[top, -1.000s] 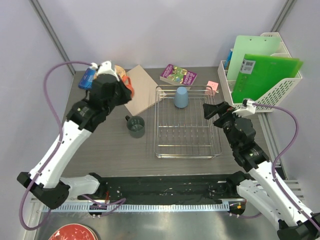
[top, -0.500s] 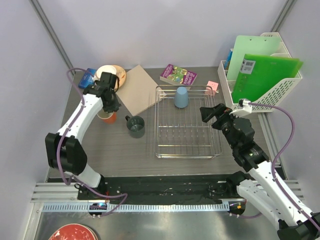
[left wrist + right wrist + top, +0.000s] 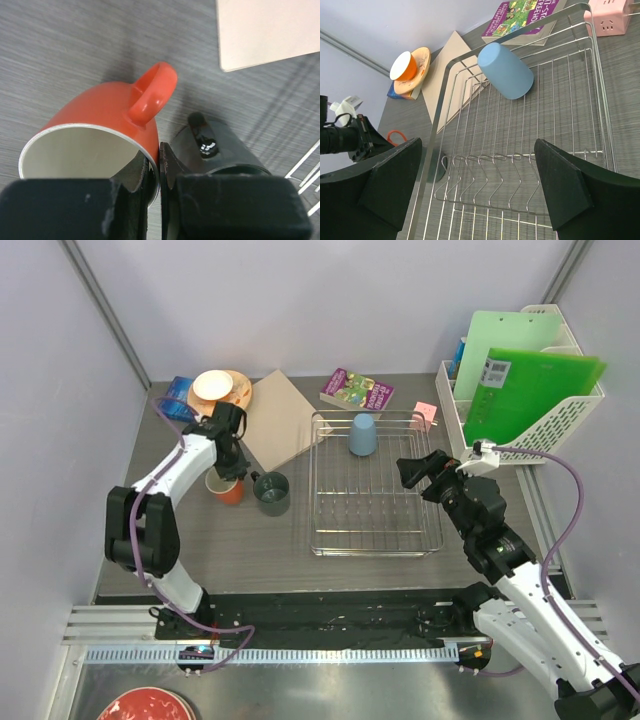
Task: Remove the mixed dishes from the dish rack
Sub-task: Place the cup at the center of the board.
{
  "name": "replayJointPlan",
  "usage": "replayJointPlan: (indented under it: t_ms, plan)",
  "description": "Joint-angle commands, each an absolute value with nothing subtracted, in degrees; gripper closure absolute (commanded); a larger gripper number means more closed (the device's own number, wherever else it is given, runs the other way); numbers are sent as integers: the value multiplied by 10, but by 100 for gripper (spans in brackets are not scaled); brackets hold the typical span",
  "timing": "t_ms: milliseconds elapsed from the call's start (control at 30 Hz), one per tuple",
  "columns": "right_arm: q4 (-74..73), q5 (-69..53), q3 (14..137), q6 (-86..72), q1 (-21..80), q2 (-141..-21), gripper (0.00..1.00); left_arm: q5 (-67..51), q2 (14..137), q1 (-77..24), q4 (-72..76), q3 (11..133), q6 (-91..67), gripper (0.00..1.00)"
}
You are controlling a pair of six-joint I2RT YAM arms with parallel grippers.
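Observation:
The orange cup (image 3: pixel 100 115) stands on the table left of the dish rack (image 3: pixel 375 485). My left gripper (image 3: pixel 159 165) is shut on its rim, one finger inside and one outside, with the handle pointing away. The grey mug (image 3: pixel 220 150) stands right beside it, also seen from above as the grey mug (image 3: pixel 271 492). A light-blue cup (image 3: pixel 505 70) lies upside down at the rack's far end. Speckled plates (image 3: pixel 235 392) with a small bowl (image 3: pixel 210 387) on them sit at the back left. My right gripper (image 3: pixel 415 470) hangs open over the rack's right edge, holding nothing.
A tan board (image 3: pixel 285 420) lies between the plates and the rack. A book (image 3: pixel 356 390) and a pink block (image 3: pixel 425 412) sit behind the rack. A white lattice basket (image 3: pixel 560 420) with green folders stands at the right. A red plate (image 3: pixel 145 705) is at the near left.
My left gripper has carried the orange cup from up near the plates forward and down to the table beside the grey mug. The right gripper edged slightly left.

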State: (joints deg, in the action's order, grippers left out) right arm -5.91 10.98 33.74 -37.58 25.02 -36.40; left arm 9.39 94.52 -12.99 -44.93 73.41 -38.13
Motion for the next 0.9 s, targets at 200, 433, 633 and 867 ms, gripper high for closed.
replayJointPlan:
  t_ms: [200,433,633,867]
  plan:
    - [-36,107,334,-372,249,-375,0,103,950,-122,-445,758,-389,86]
    - [-33,105,337,-370,249,-388,0,110,921,-121,-487,803,-383,0]
    - [-26,115,341,-357,249,-418,0,126,855,-121,-520,861,-388,0]
    - [29,147,367,-350,250,-561,0,96,697,-125,-440,776,-420,0]
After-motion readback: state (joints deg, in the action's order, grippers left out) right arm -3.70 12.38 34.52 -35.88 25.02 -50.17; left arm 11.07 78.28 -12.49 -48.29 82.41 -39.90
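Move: Still held by its rim in the left fingers, the orange cup has its middle about 4 cm left of that hand and 4 cm below; the grey mug stands some 7 cm right, 2 cm back and 6 cm below, the cardboard sheet about 8 cm right, 15 cm ahead and 10 cm below. From the open right hand, the blue cup lies roughly 14 cm ahead, 10 cm left, 18 cm below; the orange cup 37 cm left, 5 cm ahead, 19 cm below. The left hand eases the orange cup straight down the last 1.5 cm or so onto the bare table beside the grey mug, opens wide to let go of the rim, then climbs about 15 cm from where it began, its fingertips swinging forward and up some 20 degrees. The open right hand sinks over the rack, mostly late, by about 5 cm and some 3 cm forward towards the blue cup, tipping down a little. ##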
